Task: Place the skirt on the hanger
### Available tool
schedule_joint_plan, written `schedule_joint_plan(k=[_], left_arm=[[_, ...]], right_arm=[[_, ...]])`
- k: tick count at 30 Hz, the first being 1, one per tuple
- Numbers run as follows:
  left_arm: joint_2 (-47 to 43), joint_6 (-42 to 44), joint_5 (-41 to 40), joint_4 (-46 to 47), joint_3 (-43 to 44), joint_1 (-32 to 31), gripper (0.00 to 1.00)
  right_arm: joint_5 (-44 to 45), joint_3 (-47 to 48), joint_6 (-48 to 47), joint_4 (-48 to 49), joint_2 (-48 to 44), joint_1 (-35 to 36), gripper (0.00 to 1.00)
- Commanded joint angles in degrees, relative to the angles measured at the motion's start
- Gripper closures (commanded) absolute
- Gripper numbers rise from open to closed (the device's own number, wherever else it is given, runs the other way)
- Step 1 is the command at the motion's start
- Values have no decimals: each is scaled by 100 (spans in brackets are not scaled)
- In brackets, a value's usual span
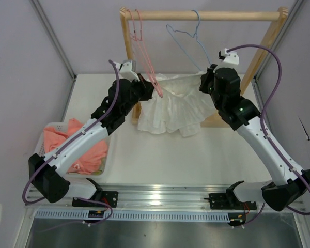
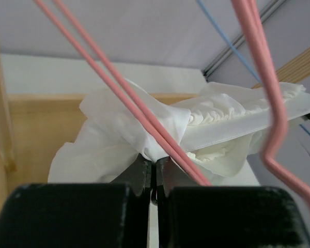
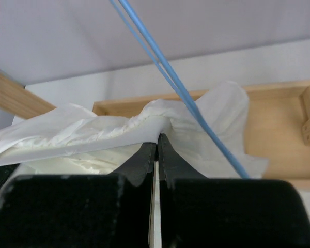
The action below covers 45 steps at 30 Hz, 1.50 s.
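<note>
The white crinkled skirt [image 1: 176, 106] hangs stretched between my two grippers, below the wooden rail. My left gripper [image 1: 147, 85] is shut on its left end [image 2: 119, 129]; my right gripper [image 1: 205, 82] is shut on its right end [image 3: 144, 126]. The light-blue wire hanger [image 1: 188, 39] hangs by its hook from the rail, above and just behind the skirt's right part. Its wires [image 3: 175, 82] cross right in front of the right fingers. A blue wire [image 2: 222, 36] also shows far back in the left wrist view.
A pink wire hanger [image 1: 144, 49] hangs at the rail's left, its wires [image 2: 129, 98] crossing right by the left fingers. The wooden rack [image 1: 268, 44] has a rail, uprights and a base frame [image 3: 279, 129]. A white basket [image 1: 56, 127] holds salmon-pink cloth [image 1: 90, 152] at the left.
</note>
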Motion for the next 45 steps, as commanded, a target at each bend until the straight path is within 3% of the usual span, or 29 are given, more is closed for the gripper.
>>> schedule_joint_plan(k=[1, 7, 10, 13, 19, 22, 28, 33, 34, 38, 45], left_arm=[[98, 418, 214, 1054, 640, 217, 100], [116, 629, 575, 1546, 510, 243, 100], [221, 603, 497, 1241, 431, 252, 100], [248, 332, 566, 1186, -34, 252, 100], [186, -634, 707, 1651, -2063, 199, 100], [195, -925, 602, 1512, -2557, 42, 100], [388, -1120, 330, 827, -2752, -240, 100], [397, -1067, 277, 607, -2743, -372, 81], [397, -1015, 294, 572, -2699, -433, 72], [196, -795, 285, 440, -2673, -609, 52], [-637, -347, 382, -52, -2803, -776, 49]], right_arm=[[-42, 783, -597, 330, 99, -351, 100], [-51, 828, -528, 339, 3, -579, 100], [27, 575, -299, 67, -67, -597, 100], [81, -478, 182, 48, -522, -623, 100], [-174, -2639, 1088, 49, -1306, -712, 100], [-288, -3196, 1318, -91, -1588, -712, 100], [-587, -3918, 1644, -390, -1641, -685, 100], [-710, -4014, 1617, -610, -1369, -659, 100], [-771, -4050, 1626, -576, -1334, -641, 100], [-877, -4085, 1547, -505, -1202, -624, 100], [-974, -3743, 1345, -707, -929, -615, 100]])
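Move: The skirt, already pinched by its waistband in both hands and swung forward, is to come down on the bare table before the tray: its middle is about 9 cm back, 13 cm right and 30 cm below the left hand, and 9 cm back, 7 cm left and 34 cm below the right. The wooden tray's middle is 9 cm ahead and 15 cm right of the left hand. The pink hangers hang some 5 cm ahead, level sideways. The blue hanger is about 6 cm ahead of the right hand, 3 cm left. The skirt's waistband, stretched between the two shut grippers, rises about 5 cm in a short upswing, then is swept down and back onto the table before the tray, both wrists tipping fingers-down some 30 degrees; the right hand also drifts right. Low down, the left fingers open about halfway, let go of their corner and draw back a little; the right keeps its pinch. ##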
